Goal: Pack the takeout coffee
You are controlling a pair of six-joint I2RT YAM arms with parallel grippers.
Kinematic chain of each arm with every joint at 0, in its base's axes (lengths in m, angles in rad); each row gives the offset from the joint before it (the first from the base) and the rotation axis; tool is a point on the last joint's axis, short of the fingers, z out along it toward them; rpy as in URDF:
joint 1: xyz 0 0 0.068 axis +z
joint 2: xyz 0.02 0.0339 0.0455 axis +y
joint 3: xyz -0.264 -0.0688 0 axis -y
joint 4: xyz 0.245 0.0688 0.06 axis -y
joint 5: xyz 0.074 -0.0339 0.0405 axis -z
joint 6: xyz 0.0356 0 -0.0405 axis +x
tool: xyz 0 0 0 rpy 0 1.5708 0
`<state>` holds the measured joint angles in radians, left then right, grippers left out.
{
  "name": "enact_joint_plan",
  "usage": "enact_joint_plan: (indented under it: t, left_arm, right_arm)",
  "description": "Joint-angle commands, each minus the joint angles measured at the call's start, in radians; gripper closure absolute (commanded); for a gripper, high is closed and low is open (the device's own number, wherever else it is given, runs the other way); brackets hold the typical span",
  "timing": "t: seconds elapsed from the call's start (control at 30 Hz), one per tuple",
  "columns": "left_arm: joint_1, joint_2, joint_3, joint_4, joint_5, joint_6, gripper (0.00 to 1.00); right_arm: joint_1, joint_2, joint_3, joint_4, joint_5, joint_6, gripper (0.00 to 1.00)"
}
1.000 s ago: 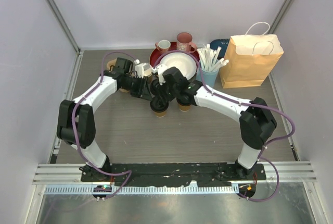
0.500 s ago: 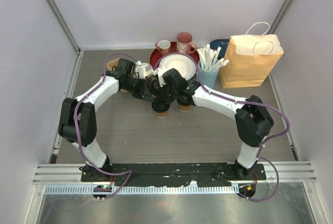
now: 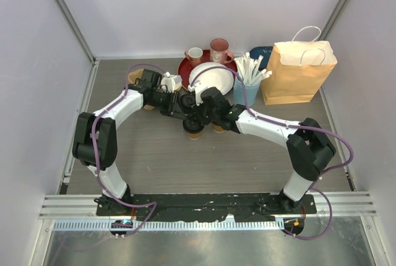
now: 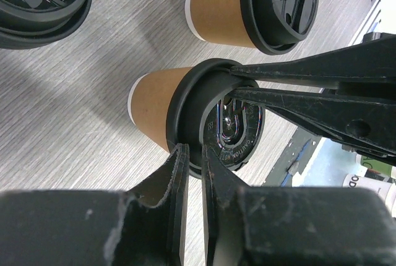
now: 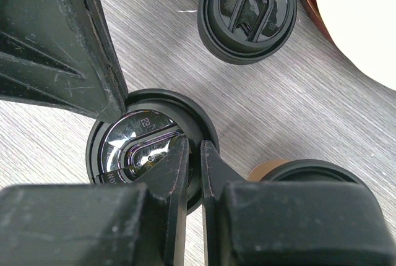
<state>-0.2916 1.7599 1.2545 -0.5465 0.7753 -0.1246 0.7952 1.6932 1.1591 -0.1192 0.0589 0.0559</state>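
A tan takeout coffee cup [image 4: 154,112] with a black lid [image 5: 124,148] [image 3: 193,132] stands on the grey table, seen in the top view under both wrists. My left gripper [image 4: 192,154] is shut on one side of the lid's rim. My right gripper [image 5: 193,153] is shut on the opposite side of the same rim; its fingers [image 4: 309,90] show in the left wrist view. A second lidded cup [image 4: 247,6] stands just beside it [image 3: 218,127]. A third black lid [image 5: 247,12] lies close by.
A brown paper bag [image 3: 298,74] with white handles stands open at the back right. Beside it is a light-blue cup of white straws [image 3: 247,83]. A red plate [image 3: 184,68] holding a white bowl [image 3: 213,77] and two mugs [image 3: 219,48] sit at the back.
My right gripper has shut onto the lid's rim. The left jaws tightened a little. Both wrists and the cup shifted slightly to the right.
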Motion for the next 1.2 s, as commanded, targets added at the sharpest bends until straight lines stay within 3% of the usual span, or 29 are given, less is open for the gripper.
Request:
enact_joint_plan:
  t: [0.0,0.5,0.87,1.17]
  left_arm:
    - [-0.012,0.078,-0.053,-0.017,-0.185,0.066,0.85]
    - [-0.012,0.070,-0.027,-0.033,-0.208,0.088,0.85]
    - [-0.003,-0.109,0.144,-0.118,-0.237,0.100,0.54]
    - [0.060,-0.117,0.169,-0.125,-0.246,0.068,0.50]
  right_arm:
    - [0.012,-0.018,-0.044,-0.066,0.025,0.005,0.99]
    - [0.032,-0.030,-0.091,-0.062,0.065,0.039,0.99]
    - [0.036,-0.027,-0.007,-0.094,0.145,0.004,0.99]
    - [0.012,0.009,0.059,-0.071,0.188,0.010,0.99]
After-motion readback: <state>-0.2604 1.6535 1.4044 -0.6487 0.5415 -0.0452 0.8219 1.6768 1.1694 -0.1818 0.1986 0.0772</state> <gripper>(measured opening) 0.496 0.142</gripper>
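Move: At the near cup, both hands are close in at lid height: its middle is about 3 cm right of the left hand and 2 cm back, and about 2 cm left of the right hand and 2 cm back, 5 cm below each. From the left hand, the spare lids lie roughly 7 cm ahead, 1 cm right; from the right hand, 7 cm ahead, 4 cm left. The second lidded cup stands some 9 cm right of the near cup and 1 cm farther out. Keeping its nearly shut fingertips against the lid's left edge at first, the left hand hardly shifts, then opens to about half and comes free, rising about 6 cm while backing off forward and left some 4 cm each way, wrist turning nearly 20 degrees. The right hand keeps its shut fingertips on the lid's far right rim, edging about 1.5 cm right. ##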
